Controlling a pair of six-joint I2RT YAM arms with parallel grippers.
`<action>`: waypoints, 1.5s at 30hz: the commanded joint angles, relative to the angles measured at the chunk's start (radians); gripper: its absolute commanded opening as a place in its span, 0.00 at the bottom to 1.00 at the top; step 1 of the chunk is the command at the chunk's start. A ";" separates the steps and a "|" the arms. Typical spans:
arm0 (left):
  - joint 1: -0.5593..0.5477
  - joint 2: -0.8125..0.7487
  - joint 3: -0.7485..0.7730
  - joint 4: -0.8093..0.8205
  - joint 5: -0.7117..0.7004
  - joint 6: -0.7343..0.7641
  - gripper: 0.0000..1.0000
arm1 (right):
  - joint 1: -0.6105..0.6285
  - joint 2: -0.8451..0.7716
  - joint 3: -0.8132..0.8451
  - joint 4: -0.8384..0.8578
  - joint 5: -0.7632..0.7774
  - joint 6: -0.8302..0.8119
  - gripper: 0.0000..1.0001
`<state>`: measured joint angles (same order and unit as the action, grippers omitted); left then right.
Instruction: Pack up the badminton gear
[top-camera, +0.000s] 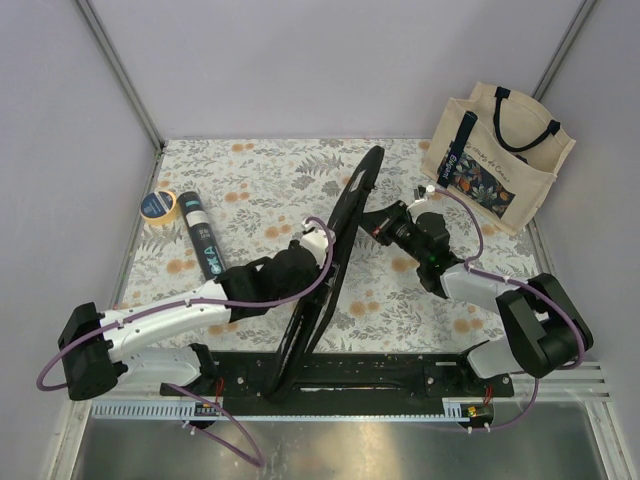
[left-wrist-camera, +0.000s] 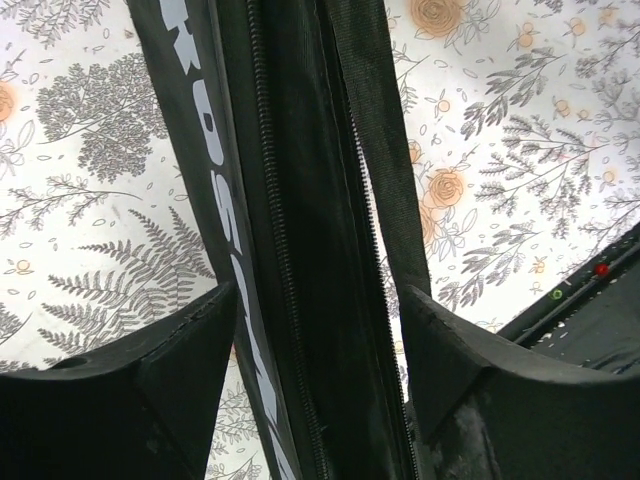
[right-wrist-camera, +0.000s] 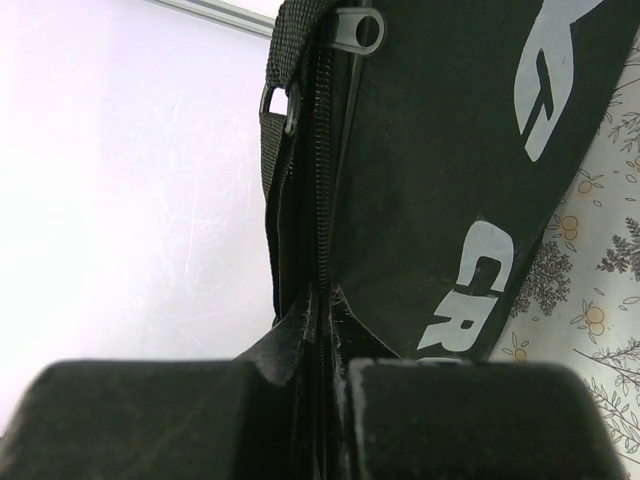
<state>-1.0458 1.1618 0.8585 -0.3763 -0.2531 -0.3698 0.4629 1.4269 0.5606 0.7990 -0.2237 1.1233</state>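
Note:
The long black racket bag (top-camera: 352, 195) stands on its edge, running diagonally from the table's middle down to the arm bases. My left gripper (top-camera: 322, 243) is open and straddles the bag (left-wrist-camera: 300, 200), with one finger (left-wrist-camera: 160, 390) by the lettered side and the other past the zipper. My right gripper (top-camera: 373, 228) is shut on the bag's zipped edge (right-wrist-camera: 322, 200), higher up near its wide end. In the right wrist view the gripper (right-wrist-camera: 325, 325) pinches the zipper seam below the metal pull (right-wrist-camera: 356, 28). A black tube with teal lettering (top-camera: 203, 240) lies on the left.
A yellow-rimmed tape roll (top-camera: 158, 205) sits beside the tube's far end. A cream tote bag (top-camera: 500, 150) with dark handles stands at the back right corner. The floral tablecloth (top-camera: 260, 185) covers the table between grey walls.

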 joint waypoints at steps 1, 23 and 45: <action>-0.043 -0.011 0.030 -0.013 -0.144 0.029 0.70 | 0.013 -0.056 0.018 0.025 0.037 0.009 0.00; -0.099 0.022 -0.072 0.004 -0.179 -0.041 0.68 | 0.020 -0.109 0.022 -0.061 0.073 0.018 0.00; -0.083 -0.071 0.014 -0.050 -0.137 -0.052 0.00 | 0.019 -0.358 0.068 -0.555 0.110 -0.379 0.49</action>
<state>-1.1374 1.1450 0.8070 -0.4717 -0.3939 -0.4156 0.4740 1.1389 0.5659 0.3939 -0.1417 0.9005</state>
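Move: The stretch of the racket cover's zip edge to grip lies about 4 cm below the open left gripper, 2 cm back and 1 cm to its left. The shuttlecock tube lies some 40 cm to the left gripper's left, 12 cm farther out and 13 cm below. The right gripper still pinches the cover's upper zip edge right between its fingertips; the tote bag stands about 42 cm to its right and 20 cm ahead, roughly 8 cm lower. Lower the open left gripper about 4 cm onto the racket cover's zip edge, easing slightly back and left and rolling a little, then shut the fingers to pinch it and ease up slightly. Hold the right gripper almost still until the left has closed; then open it about halfway, let go of the upper edge and draw back and to the right some 3 cm, rolling its left side down about 10 degrees. ##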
